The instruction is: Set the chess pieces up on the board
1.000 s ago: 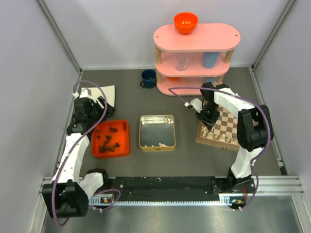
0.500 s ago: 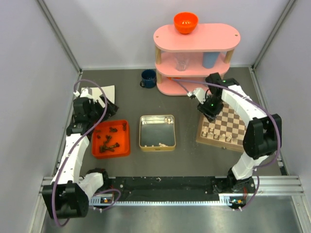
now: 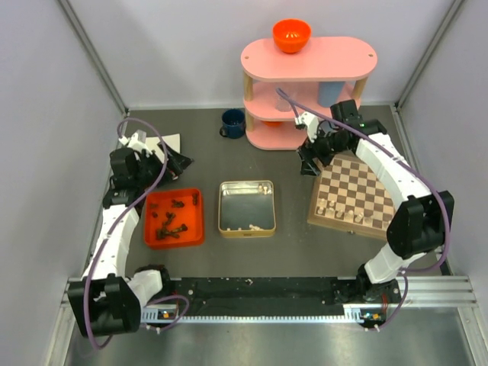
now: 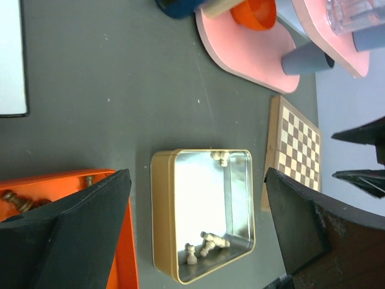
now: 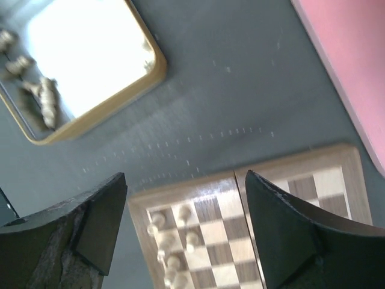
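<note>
The board (image 3: pixel 358 191) lies at the right, with several cream pieces (image 3: pixel 339 210) standing along its near edge. More cream pieces (image 3: pixel 248 226) lie in the silver tin (image 3: pixel 246 185). Dark pieces (image 3: pixel 171 221) lie in the orange tray (image 3: pixel 197 232). My right gripper (image 3: pixel 311 156) is open and empty, above the table just off the board's far left corner; in its wrist view (image 5: pixel 185 177) it looks down on the board (image 5: pixel 289 198). My left gripper (image 3: pixel 179 162) is open and empty, behind the tray. Its wrist view (image 4: pixel 197 179) shows the tin (image 4: pixel 161 217) and its cream pieces (image 4: pixel 207 244).
A pink three-tier shelf (image 3: pixel 309 84) stands at the back, close to my right gripper, with an orange bowl (image 3: pixel 291 34) on top and cups on its tiers. A blue mug (image 3: pixel 232 122) stands left of it. White paper (image 3: pixel 166 143) lies beside my left wrist.
My right gripper has risen from the board's left side and swung back toward the shelf, off the board's far left corner. My left wrist has shifted slightly back.
</note>
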Available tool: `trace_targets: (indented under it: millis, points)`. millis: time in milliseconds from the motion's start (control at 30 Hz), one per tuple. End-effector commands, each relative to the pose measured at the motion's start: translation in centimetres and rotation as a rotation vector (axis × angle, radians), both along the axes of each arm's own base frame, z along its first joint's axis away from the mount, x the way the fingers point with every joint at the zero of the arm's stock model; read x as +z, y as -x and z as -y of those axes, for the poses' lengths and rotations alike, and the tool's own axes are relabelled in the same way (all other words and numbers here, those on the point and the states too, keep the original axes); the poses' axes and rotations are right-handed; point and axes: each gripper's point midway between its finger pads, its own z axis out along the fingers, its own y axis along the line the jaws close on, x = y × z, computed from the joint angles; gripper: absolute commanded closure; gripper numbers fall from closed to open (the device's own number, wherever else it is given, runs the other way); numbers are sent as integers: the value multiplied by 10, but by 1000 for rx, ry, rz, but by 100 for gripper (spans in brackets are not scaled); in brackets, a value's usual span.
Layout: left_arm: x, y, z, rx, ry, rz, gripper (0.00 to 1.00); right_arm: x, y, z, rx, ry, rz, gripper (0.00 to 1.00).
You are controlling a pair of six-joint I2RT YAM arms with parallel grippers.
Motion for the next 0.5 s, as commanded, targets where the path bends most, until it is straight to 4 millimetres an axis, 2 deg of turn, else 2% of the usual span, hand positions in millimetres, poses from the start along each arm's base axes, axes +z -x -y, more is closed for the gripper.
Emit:
trace_targets:
  millis: [0, 100, 133, 333, 367, 433, 467]
  points:
    - [31, 4, 18, -113, 24, 53, 2, 53, -8, -41, 77, -276, 131, 19]
    - [26, 15, 21, -122, -22, 26, 2, 72, -14, -51, 99, -341, 168, 16]
    - [24, 17, 20, -120, -60, 27, 2, 77, -16, -53, 102, -354, 175, 1]
    - [12, 39, 12, -113, -174, 9, 2, 115, -21, -65, 152, -435, 240, 1]
    - [11, 42, 9, -96, -193, 19, 2, 120, -16, -70, 185, -473, 232, 1]
    - [10, 45, 5, -90, -225, 34, 2, 125, -3, -83, 234, -569, 134, 1]
    - [8, 48, 4, -83, -239, 44, 2, 122, 9, -93, 292, -654, 12, 1]
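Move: For the right hand, the light pieces at the near end of the metal tin lie roughly 14 cm to its left, 11 cm back and 17 cm below. Two more, in the tin's far right corner, are some 11 cm left and about level with it; the chessboard's middle is around 15 cm right and 3 cm back. From the left hand, the near-end light pieces are about 19 cm right, 11 cm back and 21 cm down, the orange tray 4 cm left and 8 cm back. Up and leftwards together, the right hand goes away from the chessboard, rising about 7 cm and swinging some 6 cm to the tin's side, while its wrist tips the fingers about 25 degrees up towards level and they finish opening wide. The left hand, open and empty, slips slightly right, then draws back about 4 cm towards the orange tray, rolling a little. ##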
